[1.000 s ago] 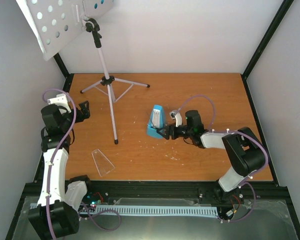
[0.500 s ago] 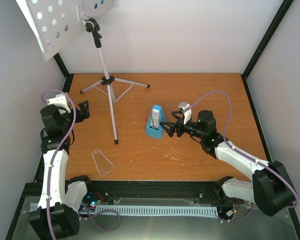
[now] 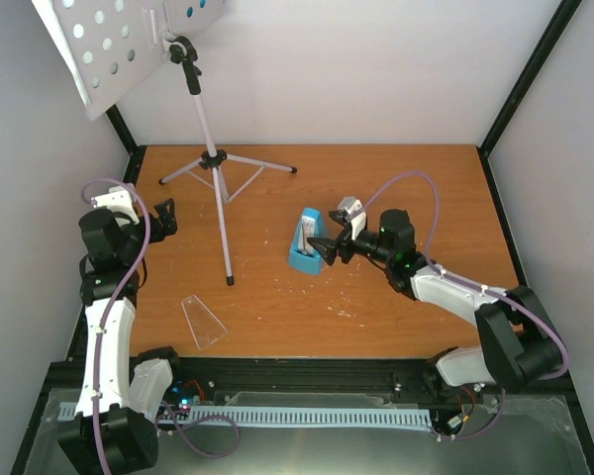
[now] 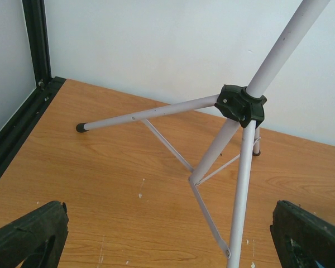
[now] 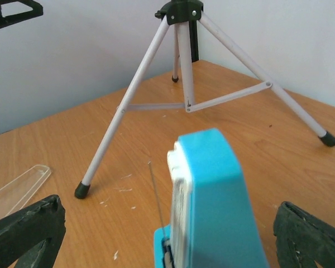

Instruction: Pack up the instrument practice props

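Observation:
The music stand has a white perforated desk (image 3: 99, 49) at the top left and a thin grey tripod (image 3: 214, 159) on the table's back left. The light-blue metronome (image 3: 305, 242) stands mid-table without its cover, its thin pendulum rod (image 5: 157, 195) bare. My right gripper (image 3: 329, 247) is open just right of it. In the right wrist view the metronome (image 5: 212, 206) rises close ahead between the wide-spread fingers (image 5: 22, 229), ungripped. My left gripper (image 3: 163, 220) is open left of the tripod, and a tripod leg (image 4: 243, 195) stands ahead of its empty jaws.
A clear pyramid-shaped cover (image 3: 203, 322) lies flat near the front left, also in the right wrist view (image 5: 17, 187). Black frame posts and white walls close in the wooden table (image 3: 406, 188). No sheet shows on the stand's desk.
The right gripper has opened wider and its arm has swung, its tips staying beside the metronome and edging slightly back. The left arm and the metronome have not moved.

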Controlling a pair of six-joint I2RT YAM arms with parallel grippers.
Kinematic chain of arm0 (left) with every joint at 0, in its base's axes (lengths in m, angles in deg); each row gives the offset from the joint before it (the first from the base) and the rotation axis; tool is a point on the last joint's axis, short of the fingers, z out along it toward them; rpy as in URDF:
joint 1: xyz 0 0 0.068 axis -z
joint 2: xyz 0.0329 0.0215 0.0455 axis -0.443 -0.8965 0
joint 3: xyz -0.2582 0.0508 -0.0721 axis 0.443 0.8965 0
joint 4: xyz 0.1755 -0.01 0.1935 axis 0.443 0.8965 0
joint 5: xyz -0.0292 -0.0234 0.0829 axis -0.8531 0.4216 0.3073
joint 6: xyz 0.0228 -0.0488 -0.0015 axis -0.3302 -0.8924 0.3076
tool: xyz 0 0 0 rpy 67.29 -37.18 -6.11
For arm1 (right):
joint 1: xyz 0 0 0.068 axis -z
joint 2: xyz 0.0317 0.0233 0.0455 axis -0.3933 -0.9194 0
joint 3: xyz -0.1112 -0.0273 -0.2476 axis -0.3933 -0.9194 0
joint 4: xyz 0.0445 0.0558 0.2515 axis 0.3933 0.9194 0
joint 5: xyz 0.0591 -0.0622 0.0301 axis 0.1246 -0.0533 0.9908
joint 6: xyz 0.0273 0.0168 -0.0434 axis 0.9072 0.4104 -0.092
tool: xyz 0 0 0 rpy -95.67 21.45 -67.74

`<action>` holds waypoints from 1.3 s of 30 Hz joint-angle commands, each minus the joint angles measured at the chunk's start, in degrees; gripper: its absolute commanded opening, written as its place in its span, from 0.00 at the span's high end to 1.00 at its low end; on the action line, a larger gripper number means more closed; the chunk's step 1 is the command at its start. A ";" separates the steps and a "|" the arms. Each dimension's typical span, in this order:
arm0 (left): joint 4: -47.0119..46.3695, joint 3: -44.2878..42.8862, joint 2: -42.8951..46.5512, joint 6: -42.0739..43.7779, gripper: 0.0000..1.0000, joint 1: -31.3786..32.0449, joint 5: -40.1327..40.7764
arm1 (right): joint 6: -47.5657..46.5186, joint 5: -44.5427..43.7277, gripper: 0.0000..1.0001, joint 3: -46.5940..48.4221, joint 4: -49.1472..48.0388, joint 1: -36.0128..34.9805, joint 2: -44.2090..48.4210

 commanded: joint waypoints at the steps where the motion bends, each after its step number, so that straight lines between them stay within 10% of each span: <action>1: -0.72 -0.54 0.76 0.74 0.01 -0.02 0.23 | -6.10 -0.43 0.00 5.09 -2.59 -1.37 -4.18; 17: -1.03 -0.34 0.86 0.51 0.01 -0.02 -0.35 | -10.55 -4.08 0.01 8.65 -6.22 -1.63 -16.84; 39: -2.10 -0.58 -0.94 -0.10 0.01 -0.02 -3.63 | -7.43 -0.53 0.30 4.75 -11.75 -1.61 -15.07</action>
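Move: The upright blue metronome stands just past my open right fingers: its middle is about 5 cm ahead, 5 cm left and 9 cm below. The music stand's nearest foot is some 21 cm left of the metronome and 6 cm nearer me; its right-hand foot is about 27 cm beyond the metronome and 3 cm left. The clear cover lies some 28 cm left of the metronome and 17 cm nearer. From my left hand, the metronome is about 40 cm right, 3 cm ahead and 16 cm down. With my right hand open, I reach forward and left to the metronome, then sink about 4 cm so the fingers straddle its upper body, one on the dial side and one behind. Some 5 cm forward, I narrow the fingers by roughly a third of their opening around it, easing back about 1 cm as they close. ##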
